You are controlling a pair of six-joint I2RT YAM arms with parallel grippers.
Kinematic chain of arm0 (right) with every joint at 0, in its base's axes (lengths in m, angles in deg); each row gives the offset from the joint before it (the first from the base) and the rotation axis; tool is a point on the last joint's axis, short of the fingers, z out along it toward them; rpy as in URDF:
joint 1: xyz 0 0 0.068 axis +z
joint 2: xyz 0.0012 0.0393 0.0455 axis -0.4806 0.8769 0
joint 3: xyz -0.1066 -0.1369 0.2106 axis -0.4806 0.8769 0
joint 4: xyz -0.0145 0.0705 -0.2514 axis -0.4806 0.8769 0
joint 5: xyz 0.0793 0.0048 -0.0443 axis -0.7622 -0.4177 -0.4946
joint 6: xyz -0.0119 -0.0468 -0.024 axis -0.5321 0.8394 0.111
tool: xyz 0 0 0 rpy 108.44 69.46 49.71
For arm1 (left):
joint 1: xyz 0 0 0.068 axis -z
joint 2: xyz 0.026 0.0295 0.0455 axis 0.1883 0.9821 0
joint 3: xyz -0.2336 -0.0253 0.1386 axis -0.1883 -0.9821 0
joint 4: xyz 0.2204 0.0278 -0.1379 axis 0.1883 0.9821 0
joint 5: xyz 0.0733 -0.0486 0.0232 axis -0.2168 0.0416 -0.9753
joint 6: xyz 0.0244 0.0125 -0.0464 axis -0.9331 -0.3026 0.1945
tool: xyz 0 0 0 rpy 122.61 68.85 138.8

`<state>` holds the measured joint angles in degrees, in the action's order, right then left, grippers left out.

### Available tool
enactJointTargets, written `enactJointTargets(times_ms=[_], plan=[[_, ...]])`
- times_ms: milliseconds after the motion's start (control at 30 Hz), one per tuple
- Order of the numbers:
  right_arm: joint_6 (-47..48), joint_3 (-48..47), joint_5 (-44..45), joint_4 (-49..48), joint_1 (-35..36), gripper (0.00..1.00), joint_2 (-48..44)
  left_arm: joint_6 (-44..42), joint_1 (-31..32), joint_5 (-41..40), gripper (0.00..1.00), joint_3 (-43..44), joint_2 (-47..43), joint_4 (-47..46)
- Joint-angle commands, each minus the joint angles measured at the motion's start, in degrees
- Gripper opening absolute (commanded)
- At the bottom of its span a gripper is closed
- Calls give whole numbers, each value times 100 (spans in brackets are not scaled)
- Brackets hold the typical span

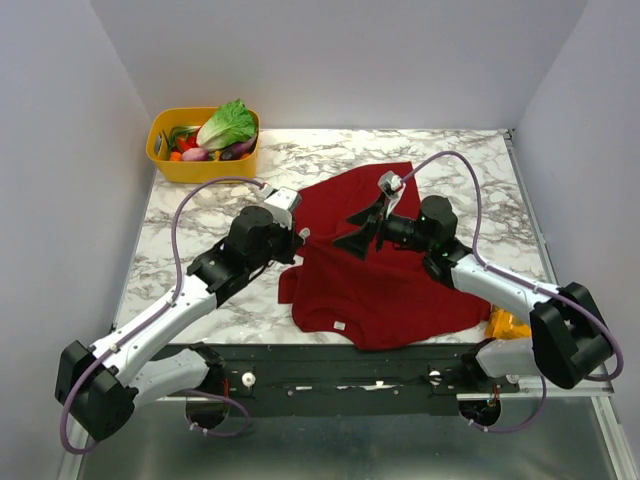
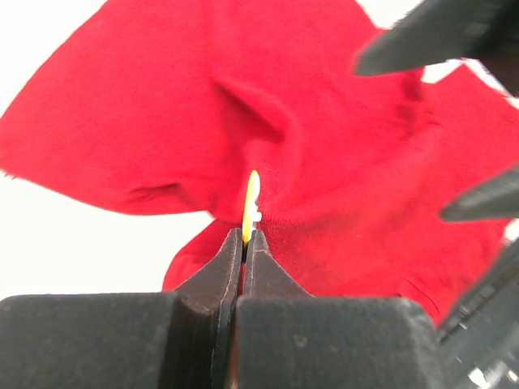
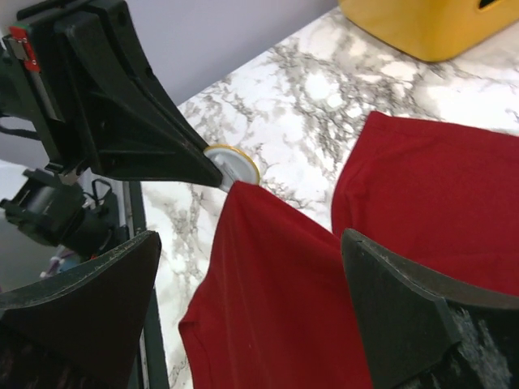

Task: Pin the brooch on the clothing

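The clothing (image 1: 385,275), a dark red T-shirt, lies crumpled on the marble table (image 1: 200,290). My left gripper (image 1: 300,236) sits at its left edge, shut on the brooch (image 2: 251,198), a thin golden disc seen edge-on in the left wrist view. In the right wrist view the brooch (image 3: 235,166) shows as a round gold-rimmed disc. A peak of the clothing (image 3: 276,300) rises up to touch it. My right gripper (image 1: 362,228) hovers over the shirt, facing the left one. It (image 3: 251,243) is open, with only fabric below its fingers (image 3: 430,308).
A yellow basket (image 1: 200,150) of vegetables stands at the back left corner. An orange snack bag (image 1: 505,325) lies at the front right, by the right arm's base. Grey walls enclose the table on three sides.
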<state>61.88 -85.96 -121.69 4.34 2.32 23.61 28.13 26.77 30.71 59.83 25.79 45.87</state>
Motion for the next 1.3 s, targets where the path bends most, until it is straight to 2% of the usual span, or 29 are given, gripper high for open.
enactJointTargets(times_ms=[0, 133, 333, 533, 667, 767, 867, 900, 967, 1000, 1100, 1267], plan=[[115, -114, 843, 507, -11, 100, -110, 174, 104, -1258, 0, 383, 299, 666], [45, -298, 1404, 990, -20, 100, -136, 192, 376, -1995, 0, 646, 720, 1043], [-87, -396, 2309, 1527, -72, 100, -224, 131, 1290, -3446, 0, 1111, 1615, 1527], [-158, -510, 3049, 2116, -213, 100, -233, -18, 1835, -3904, 0, 1332, 2233, 1642], [-438, -361, 2769, 2161, -511, 100, -259, -264, 2003, -3809, 0, 1315, 2190, 1476], [-623, -238, 2514, 2152, -749, 100, -216, -660, 2091, -3143, 10, 1200, 1996, 1142], [-624, -185, 2400, 2160, -881, 100, -172, -739, 2117, -2859, 37, 1121, 1821, 904], [-632, -167, 2374, 2169, -907, 100, -180, -748, 2117, -2711, 55, 1104, 1759, 843], [-632, -150, 2329, 2169, -995, 100, -207, -774, 2117, -2665, 70, 1051, 1513, 633], [-624, -150, 2303, 2178, -1013, 100, -215, -792, 2109, -2656, 81, 1025, 1434, 553], [-536, -193, 2110, 2169, -1075, 100, -233, -792, 2056, -2657, 95, 1051, 1100, 412], [-518, -290, 2101, 2169, -1118, 100, -207, -608, 1714, -2130, 99, 1235, 766, 280]])
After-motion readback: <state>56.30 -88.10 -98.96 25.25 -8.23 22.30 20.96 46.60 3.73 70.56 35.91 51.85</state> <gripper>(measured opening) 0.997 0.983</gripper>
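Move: The left gripper still pinches the brooch with a peak of the red clothing hanging from it. Its laying spot is nearly under that hand, about 1 cm ahead, 3 cm right and 8 cm below. A loose sleeve end lies some 6 cm back and 3 cm left of the hand, the white tag roughly 17 cm back and 10 cm right, both about 9 cm below. From the open, empty right gripper the brooch is some 11 cm left, 2 cm ahead and 3 cm lower. Bring the left gripper down about 7 cm, tipping its fingers some 30 degrees steeper, to set the held brooch and cloth down; spread the fingers wide to let go, then lift back up about as far, easing right. Meanwhile draw the open right gripper away, right, forward and lower, turning it clockwise. ##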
